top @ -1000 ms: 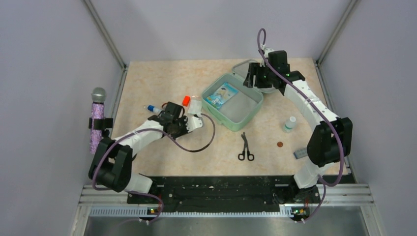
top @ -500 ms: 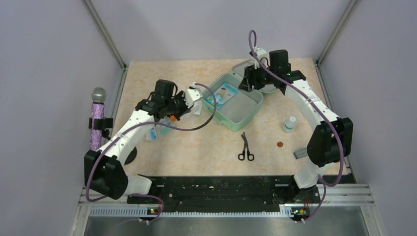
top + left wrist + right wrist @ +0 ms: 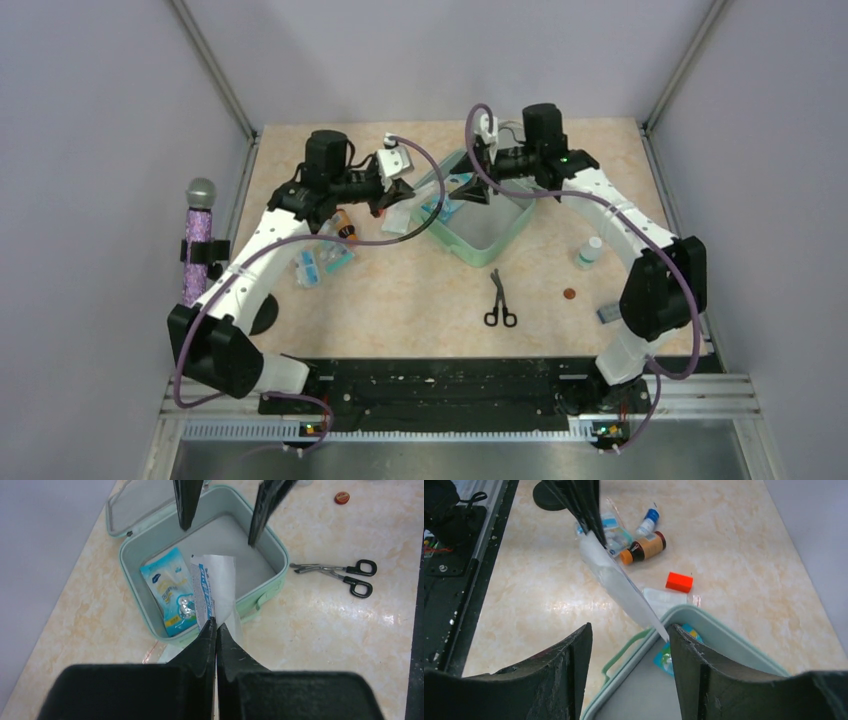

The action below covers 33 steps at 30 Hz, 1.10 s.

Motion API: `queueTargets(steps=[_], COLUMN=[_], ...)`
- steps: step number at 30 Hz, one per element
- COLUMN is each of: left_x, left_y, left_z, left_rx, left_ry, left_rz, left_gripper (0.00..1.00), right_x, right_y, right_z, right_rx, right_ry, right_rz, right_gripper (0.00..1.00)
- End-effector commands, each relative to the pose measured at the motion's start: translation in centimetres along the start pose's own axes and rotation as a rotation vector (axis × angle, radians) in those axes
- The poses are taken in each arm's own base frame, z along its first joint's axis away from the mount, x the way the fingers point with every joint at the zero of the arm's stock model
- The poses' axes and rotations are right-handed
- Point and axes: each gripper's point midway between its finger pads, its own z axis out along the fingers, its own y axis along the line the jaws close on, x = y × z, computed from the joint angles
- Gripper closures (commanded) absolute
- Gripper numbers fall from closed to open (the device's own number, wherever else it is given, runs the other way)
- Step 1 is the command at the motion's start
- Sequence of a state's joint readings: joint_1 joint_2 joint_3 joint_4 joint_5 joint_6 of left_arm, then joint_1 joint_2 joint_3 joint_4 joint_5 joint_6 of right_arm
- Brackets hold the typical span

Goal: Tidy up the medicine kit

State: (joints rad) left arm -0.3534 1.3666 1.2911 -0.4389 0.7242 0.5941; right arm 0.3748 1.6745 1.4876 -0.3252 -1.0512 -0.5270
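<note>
The medicine kit (image 3: 497, 243) is a mint-green box lying open at the table's middle back; its rim (image 3: 274, 540) and a blue sachet (image 3: 172, 592) inside it show in the left wrist view. My left gripper (image 3: 404, 194) is shut on a white packet with blue print (image 3: 216, 585), which hangs over the kit's left edge. My right gripper (image 3: 468, 190) hovers open over the kit's interior (image 3: 649, 690). The packet's (image 3: 616, 582) far tip reaches just beside one of the right gripper's fingers (image 3: 701, 675).
Left of the kit lie a brown bottle (image 3: 645, 547), an orange block (image 3: 679, 581), a blue-capped tube (image 3: 649, 519) and blue packets (image 3: 320, 262). Scissors (image 3: 500, 300), a small white bottle (image 3: 590, 250), a coin (image 3: 569, 294) and a small flat item (image 3: 608, 313) lie to the front right.
The left arm lifted the white packet off the table and carried it right, to the kit's edge. The right gripper swung left from the lid to above the box and narrowed slightly.
</note>
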Motion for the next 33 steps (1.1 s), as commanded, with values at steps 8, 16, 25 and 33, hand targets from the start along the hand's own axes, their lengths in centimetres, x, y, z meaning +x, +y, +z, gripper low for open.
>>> queueTargets(steps=[8, 16, 25, 33], left_x=[-5.8, -4.1, -0.1, 6.4], left_y=[1.6, 3.7, 5.3, 3.2], left_z=[1.2, 1.0, -1.7, -2.5], left_rx=[0.043, -0.105, -0.354, -0.364], left_ry=[-0.205, -0.148, -0.023, 0.098], left_rz=[0.045, 0.004, -0.263, -0.598], left_gripper=[1.0, 0.75, 0.37, 0.39], right_x=[-4.1, -2.2, 2.6, 7.6], right_y=[1.1, 0.2, -4.8, -11.0], right_z=[4.6, 2.8, -2.0, 0.4], right_rx=[-0.087, 0.051, 0.305, 0.353], right_ry=[-0.114, -0.023, 0.199, 0.296], right_rz=[-0.27, -0.261, -0.606, -0.934], right_gripper=[0.58, 1.0, 0.98, 0.98])
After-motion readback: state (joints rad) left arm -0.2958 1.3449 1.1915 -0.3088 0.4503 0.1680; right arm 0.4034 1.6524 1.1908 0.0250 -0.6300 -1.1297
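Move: The left hand holds the white packet by its near end. The packet's middle is about 6 cm to the right hand's left, 1 cm back and 1 cm below; from the left hand it is 4 cm right, 2 cm ahead, 2 cm below. The case's middle lies some 12 cm ahead of the right hand, 3 cm right and 22 cm below. The blue pouch inside it is 15 cm ahead, 3 cm left and 24 cm below. Leftward about 5 cm, the open right hand closes on the packet's free end, while the left hand eases some 2 cm right to meet it. The left fingers then open and back away left about 6 cm, swinging counter-clockwise and sinking. The right hand keeps its pinch and carries the packet back right, forward and down over the case, rolling about 40 degrees as its fingers tip down. ##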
